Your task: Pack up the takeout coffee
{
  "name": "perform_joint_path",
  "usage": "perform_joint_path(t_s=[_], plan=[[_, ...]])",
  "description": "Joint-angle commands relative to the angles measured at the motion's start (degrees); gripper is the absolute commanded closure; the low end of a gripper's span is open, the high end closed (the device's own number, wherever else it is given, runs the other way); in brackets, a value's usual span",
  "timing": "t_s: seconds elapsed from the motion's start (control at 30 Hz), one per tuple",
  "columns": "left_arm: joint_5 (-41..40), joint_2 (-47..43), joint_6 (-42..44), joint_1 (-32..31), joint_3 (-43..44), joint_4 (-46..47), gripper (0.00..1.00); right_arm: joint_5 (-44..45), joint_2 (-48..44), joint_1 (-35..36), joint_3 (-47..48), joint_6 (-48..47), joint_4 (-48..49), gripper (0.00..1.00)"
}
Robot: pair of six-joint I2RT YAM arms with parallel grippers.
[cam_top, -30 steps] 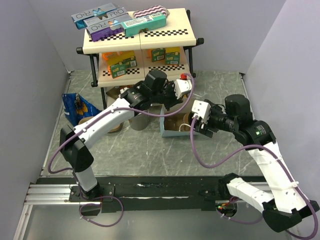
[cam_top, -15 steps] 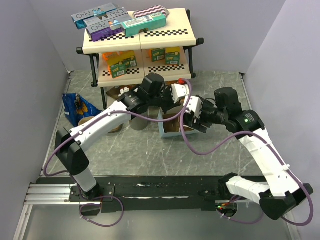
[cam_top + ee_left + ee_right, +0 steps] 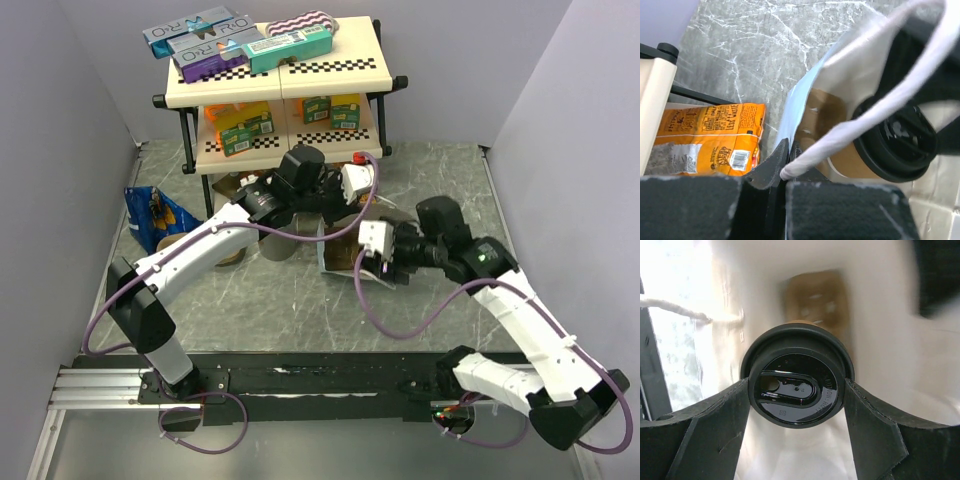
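Observation:
The takeout coffee (image 3: 797, 390) is a tan cup with a black lid, and my right gripper (image 3: 796, 396) is shut on it, one finger on each side of the lid. The cup hangs inside the mouth of a white paper bag (image 3: 890, 350), above a brown carrier (image 3: 815, 295) on the bag's floor. My left gripper (image 3: 786, 152) is shut on the bag's white handle (image 3: 865, 115) and holds that side up. The left wrist view shows the cup (image 3: 852, 161) just inside the bag (image 3: 860, 75). From above, the bag (image 3: 335, 258) stands between both arms, with the right gripper (image 3: 375, 250) at its opening.
A two-level shelf rack (image 3: 280, 70) with boxes stands right behind the bag. An orange snack bag (image 3: 715, 135) lies under the rack. A blue snack bag (image 3: 155, 215) sits at the left wall. Purple cables loop off both arms.
My right arm has shifted slightly left and lowered the coffee deeper into the bag's mouth. The left gripper has kept its hold on the handle, shifting only slightly.

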Motion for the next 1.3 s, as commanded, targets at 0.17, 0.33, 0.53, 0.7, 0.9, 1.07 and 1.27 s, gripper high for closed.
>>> perform_joint_path(t_s=[0.17, 0.33, 0.53, 0.7, 0.9, 1.07, 1.27], plan=[[-4.4, -3.4, -1.2, 0.0, 1.0, 4.9, 0.99, 7.0, -6.6, 5.4, -11.7, -8.8, 7.0, 1.00], [-1.5, -4.9, 0.9, -0.1, -1.2, 5.1, 0.99, 10.4, -9.0, 5.8, -16.1, -10.1, 12.3, 1.00], [0.3, -6.7, 2.3, -1.3, -5.9, 6.2, 0.99, 12.2, -9.3, 6.3, -17.8, -11.4, 14.5, 1.00], [-0.3, -7.1, 0.0, -1.7, -8.4, 7.9, 0.99, 14.3, -10.9, 7.3, -20.1, -15.8, 16.4, 1.00], [-0.2, -6.6, -3.4, -1.8, -8.4, 9.0, 0.99, 14.8, -9.9, 9.2, -19.3, -17.6, 15.1, 1.00], [0.8, -7.0, -4.2, -1.9, -9.8, 9.5, 0.99, 14.5, -7.2, 9.4, -17.0, -14.8, 15.9, 1.00], [1.9, -8.4, -3.4, -1.8, -12.4, 9.9, 0.99, 12.2, -3.4, 7.9, -14.8, -9.2, 15.5, 1.00]])
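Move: My right hand holds the lidded coffee cup in the mouth of the paper bag; the carrier on the bag's floor lies about 4 cm ahead, 5 cm to the left and some 15 cm below it. The straw tin is roughly 5 cm ahead and 21 cm to the left, 12 cm down. From my left hand, pinching the bag's edge, the carrier is about 6 cm back, 4 cm right and 20 cm down, and the orange pouch 12 cm ahead and 2 cm right. I lower the cup deeper into the bag with my right hand, about 6 cm down towards the carrier, most of it quickly at the start while swinging back 2 cm and then easing forward again. The wrist rolls some 20 degrees, counter-clockwise looking along the fingers, and my grip stays on the cup. My left hand keeps its pinch on the bag's edge and handle and drifts about 2 cm back and slightly down. ##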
